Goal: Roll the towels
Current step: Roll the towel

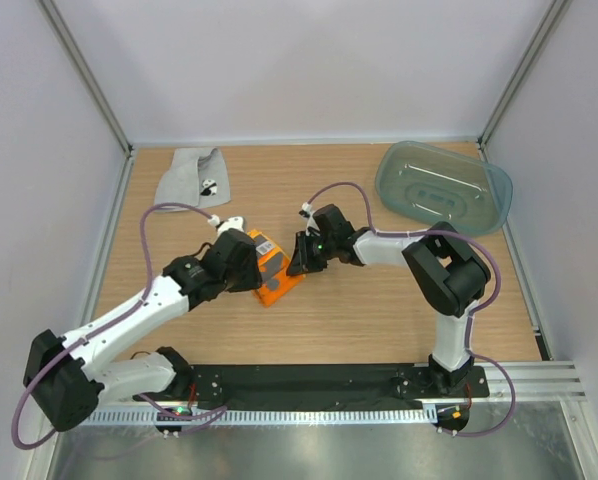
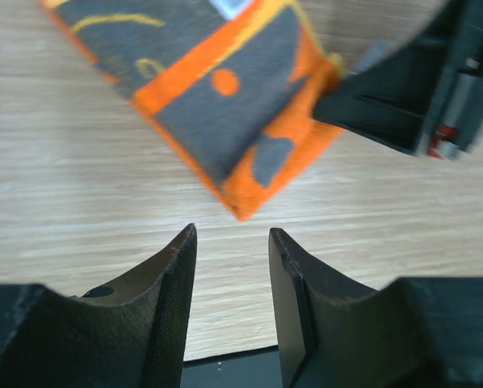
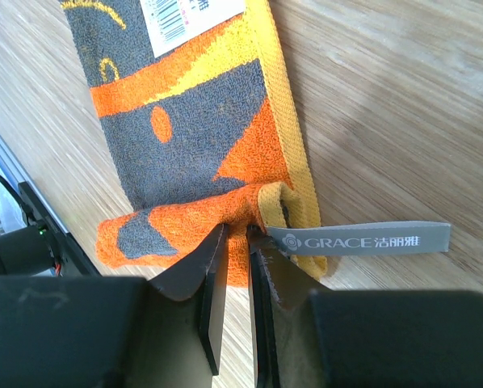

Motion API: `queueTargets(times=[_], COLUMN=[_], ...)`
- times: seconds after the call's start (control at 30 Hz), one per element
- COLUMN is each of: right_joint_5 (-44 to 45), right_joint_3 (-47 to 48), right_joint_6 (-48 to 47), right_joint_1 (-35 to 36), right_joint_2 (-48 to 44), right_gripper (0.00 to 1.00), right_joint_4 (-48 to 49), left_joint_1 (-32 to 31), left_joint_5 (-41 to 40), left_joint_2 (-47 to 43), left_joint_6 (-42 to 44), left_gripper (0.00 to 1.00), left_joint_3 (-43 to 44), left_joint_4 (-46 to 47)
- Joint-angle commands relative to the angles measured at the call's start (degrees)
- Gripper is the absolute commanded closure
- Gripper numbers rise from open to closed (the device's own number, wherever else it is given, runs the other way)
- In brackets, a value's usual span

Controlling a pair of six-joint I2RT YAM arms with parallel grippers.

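Note:
The orange towel point(image 1: 275, 272) with a dark grey pattern lies flat mid-table, its near edge curled into a small roll. My right gripper point(image 3: 237, 234) is shut on that curled edge of the orange towel point(image 3: 185, 129), beside its grey woven label point(image 3: 363, 240). My left gripper point(image 2: 232, 238) stands open just short of a corner of the orange towel point(image 2: 225, 89), with only bare wood between its fingers. From above, the left gripper point(image 1: 254, 268) and right gripper point(image 1: 301, 262) flank the orange towel. The light grey towel point(image 1: 191, 175) lies crumpled at the back left.
A translucent blue-green plastic tub point(image 1: 442, 187) sits upright at the back right. White walls enclose the wooden table point(image 1: 359, 320) on three sides. A black base rail point(image 1: 309, 380) runs along the near edge.

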Motion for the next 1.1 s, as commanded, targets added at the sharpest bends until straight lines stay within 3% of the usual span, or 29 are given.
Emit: queueTargets(times=[0.0, 0.2, 0.43, 1.07], right_joint_5=[2.55, 2.56, 2.64, 3.00], right_joint_3=[1.71, 1.89, 2.06, 5.22], right_joint_6=[-1.81, -2.34, -2.43, -3.13], right_joint_1=[-0.14, -0.14, -0.05, -0.23], right_joint_2=[0.46, 0.11, 0.46, 2.74], right_gripper=[0.77, 0.77, 0.77, 0.77], right_joint_4=[-1.85, -3.69, -4.22, -6.68], left_joint_1=[-4.74, -6.42, -6.33, -6.33], left_joint_5=[-2.09, 0.91, -1.64, -4.37], left_joint_2=[1.99, 9.70, 16.40, 19.13], left_joint_6=[4.49, 4.94, 5.81, 2.92], left_gripper=[0.57, 0.57, 0.58, 0.61], left_joint_3=[1.71, 0.66, 0.57, -6.19], left_joint_4=[7.10, 15.99, 17.15, 17.85])
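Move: The left end of the towel's rolled edge is roughly 3 cm right of the left hand, level with it fore and aft, and some 10 cm below. The barcode label on the unrolled part lies about 11 cm ahead, 2 cm right and 11 cm below. From the right hand, already at the roll's other end, that left end is about 6 cm back, 7 cm left and 1 cm lower. Left hand swings 6 cm right, then sinks 9 cm, part-open fingers straddling the roll's left end; right keeps hold. ##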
